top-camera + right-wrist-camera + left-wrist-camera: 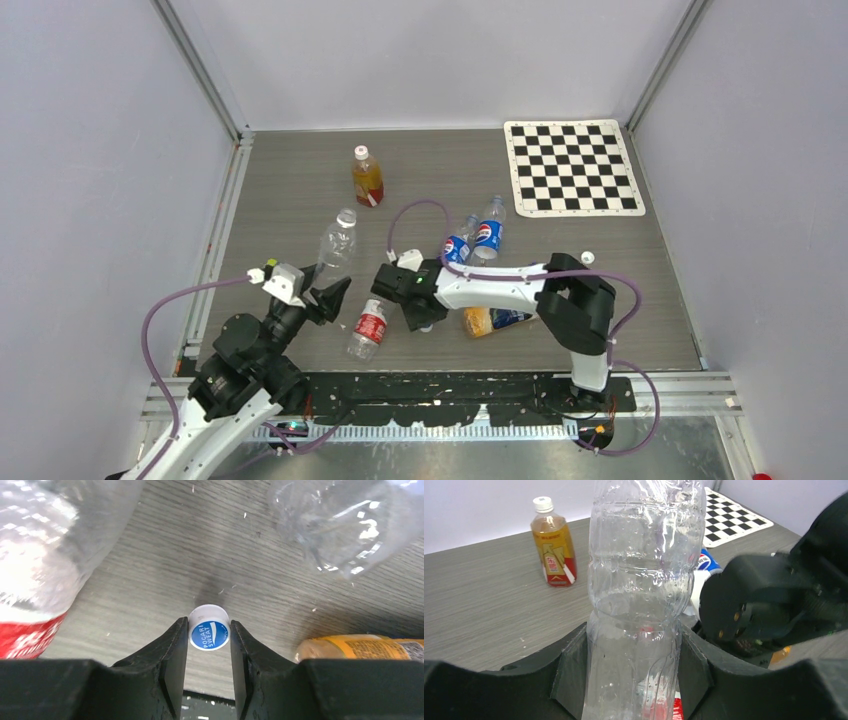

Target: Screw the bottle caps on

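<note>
A white bottle cap with a blue printed top [209,635] sits pinched between the two fingers of my right gripper [209,626], near their tips and just over the grey table. From above, that gripper [421,322] points down between two lying bottles. My left gripper [634,652] is shut on the lower body of an upright clear bottle [644,570]; from above, the clear bottle [338,240] is held in the air left of centre with the gripper [330,296] at its base. Another white cap [587,257] lies loose on the table at the right.
An orange tea bottle with a white cap [367,176] stands at the back. Two Pepsi bottles [488,232] lie mid-table. A red-labelled bottle [368,328] and a yellow one [495,320] lie either side of the right gripper. A checkerboard [572,167] lies back right.
</note>
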Robot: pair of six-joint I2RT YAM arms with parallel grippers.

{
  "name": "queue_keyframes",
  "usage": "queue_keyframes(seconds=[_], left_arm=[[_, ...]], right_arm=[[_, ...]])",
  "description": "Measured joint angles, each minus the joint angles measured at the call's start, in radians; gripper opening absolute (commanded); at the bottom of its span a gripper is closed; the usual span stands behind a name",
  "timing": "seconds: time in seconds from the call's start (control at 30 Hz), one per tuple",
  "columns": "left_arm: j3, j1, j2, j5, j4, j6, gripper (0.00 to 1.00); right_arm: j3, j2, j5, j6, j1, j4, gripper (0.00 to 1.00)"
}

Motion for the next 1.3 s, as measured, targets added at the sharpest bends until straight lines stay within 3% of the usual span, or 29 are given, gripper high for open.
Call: queue_keyframes(seconds=[0.27, 0.57, 0.93, 1.3], left_arm=[[-0.047, 0.000, 0.047, 0.141, 0.099, 0.027, 0.14], [-0.090, 0.000, 0.225, 0.377, 0.349, 0.072, 0.15], [-0.090, 0.000, 0.472, 0.549, 0.627, 0.113, 0.11], [-0.082, 0.000, 0.541, 0.570, 0.651, 0.116, 0.06]], right_arm=[[-0.026, -0.263, -0.104, -0.068, -0.077, 0.004, 0.01], [0.002, -0.565, -0.317, -0.203, -0.378, -0.034, 0.00], [0.202, -0.639, -0.621, -0.375, -0.592, -0.137, 0.00], [0.298, -0.651, -0.836, -0.460, -0.618, -0.174, 0.00]])
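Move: The left hand grips the lower part of the uncapped clear bottle; its mouth leans to about 7 cm ahead, 4 right and 12 above that hand. The white-and-blue cap to be met sits between the right fingertips, about 15 cm right, 1 back and 21 below the left hand. From the right hand the mouth is about 8 cm ahead, 11 left and 33 up. The Coke bottle lies 10 cm left and 3 ahead of the right hand, the orange bottle 17 right and 3 ahead. Keeping its pinch on the cap, the right hand lifts it some 32 cm, drifting right about 9 and a little forward, and rolls nearly 50 degrees so its fingers swing from straight down towards the left, at the bottle mouth. Meanwhile the left hand, still gripping the bottle, carries it about 12 cm right over the Coke bottle and turns it some 30 degrees clockwise towards the cap. ##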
